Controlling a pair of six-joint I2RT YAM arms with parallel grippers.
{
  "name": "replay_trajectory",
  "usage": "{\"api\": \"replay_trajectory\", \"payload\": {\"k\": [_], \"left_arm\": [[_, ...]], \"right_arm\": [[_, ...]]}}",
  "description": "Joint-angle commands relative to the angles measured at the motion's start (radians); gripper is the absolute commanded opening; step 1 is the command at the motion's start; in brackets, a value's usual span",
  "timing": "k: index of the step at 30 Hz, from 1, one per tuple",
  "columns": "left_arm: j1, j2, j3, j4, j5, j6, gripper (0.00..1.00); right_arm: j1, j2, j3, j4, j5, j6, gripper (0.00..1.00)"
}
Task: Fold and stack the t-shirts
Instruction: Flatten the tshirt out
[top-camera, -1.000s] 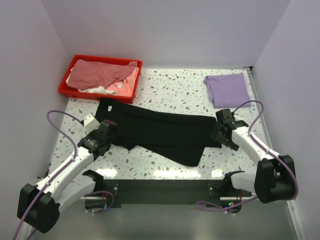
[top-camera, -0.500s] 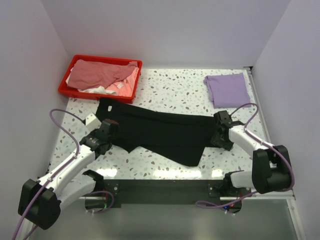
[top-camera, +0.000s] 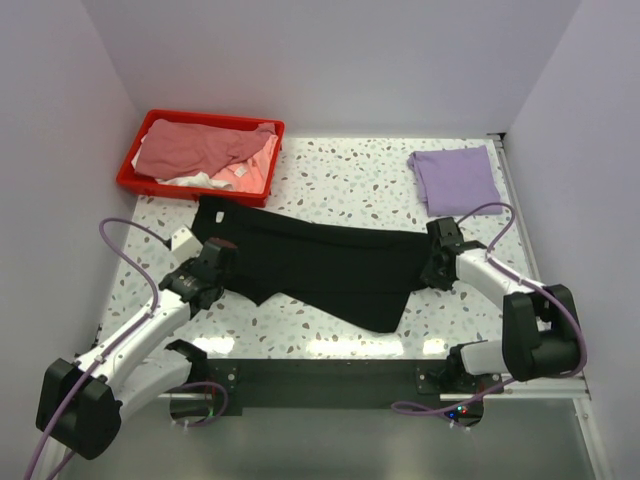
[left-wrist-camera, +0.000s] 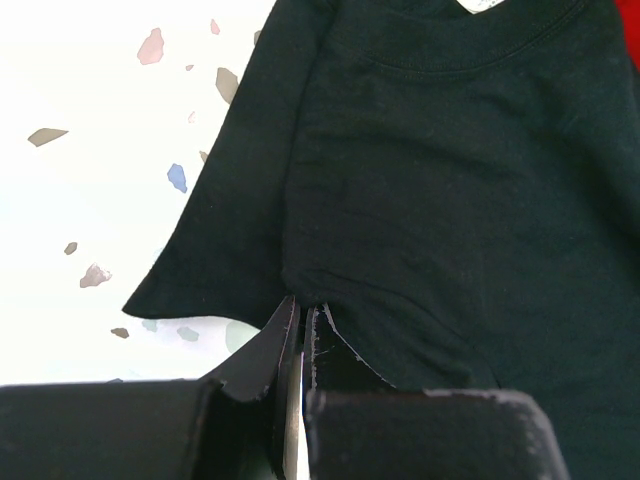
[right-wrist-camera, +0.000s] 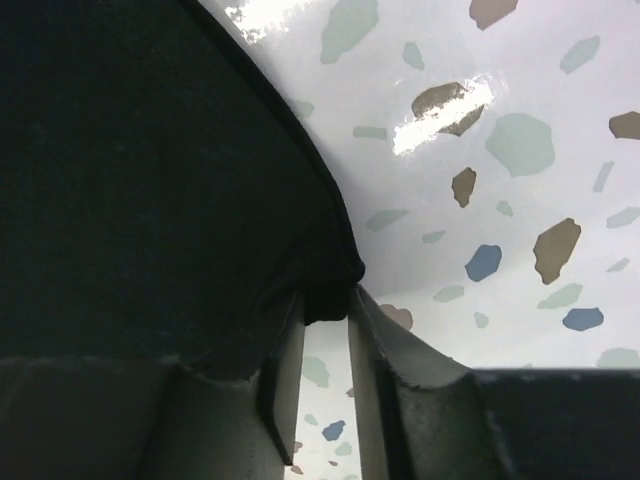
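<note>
A black t-shirt (top-camera: 320, 265) lies spread across the middle of the speckled table. My left gripper (top-camera: 215, 262) is at its left end, shut on a pinch of the cloth near the sleeve and collar (left-wrist-camera: 300, 305). At the right end, my right gripper (top-camera: 432, 270) has its fingers pressed on either side of a bunched fold of the hem (right-wrist-camera: 325, 295). The black t-shirt (right-wrist-camera: 130, 180) fills the left of the right wrist view. A light purple t-shirt (top-camera: 455, 180) lies folded at the back right. Dusty pink (top-camera: 195, 150) and white (top-camera: 190, 180) t-shirts lie crumpled in the bin.
A red plastic bin (top-camera: 125, 180) stands at the back left corner. White walls close in the table on the left, back and right. Bare tabletop (top-camera: 340, 180) lies between the bin and the purple t-shirt.
The right gripper's jaws have come together on the black shirt's right edge, and that arm has edged in toward the shirt. The left gripper stays shut on the cloth.
</note>
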Motion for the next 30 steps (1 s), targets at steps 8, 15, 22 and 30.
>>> {"api": "replay_trajectory", "payload": {"k": [8,15,22,30], "left_arm": [[0.007,-0.018,0.010,0.023,-0.028,0.000,0.00],[0.007,-0.067,0.067,0.011,-0.034,0.014,0.00],[0.007,-0.160,0.208,0.046,-0.055,0.068,0.00],[0.006,-0.305,0.397,0.144,-0.126,0.160,0.00]], "right_arm": [[-0.006,0.010,-0.066,0.055,-0.001,-0.023,0.00],[-0.006,-0.153,0.013,-0.034,0.060,-0.104,0.00],[-0.006,-0.396,0.237,-0.149,0.147,-0.181,0.00],[-0.006,-0.558,0.456,-0.187,0.187,-0.193,0.00]]}}
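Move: The right hand is low over the table with its fingers part-open around the near right corner of the black t-shirt, practically at its fingertips. The shirt's middle lies about 26 cm to its left and 6 cm ahead; the folded purple shirt is some 28 cm ahead and 12 cm to the right. The left hand already pinches the shirt's left part; from it the shirt's middle is about 21 cm right, 1 cm ahead and 7 cm down, the red bin's middle 28 cm ahead and 11 cm left. Edging forward barely a centimetre, the right hand shuts its fingers on the black shirt's corner, then lifts it steeply some 26 cm, ending about 3 cm farther forward, with the fingers swinging up about 40 degrees. The left hand keeps its pinch and, after holding still, rises alongside about 19 cm, likewise 3 cm forward, tilting its fingers up some 30 degrees. ##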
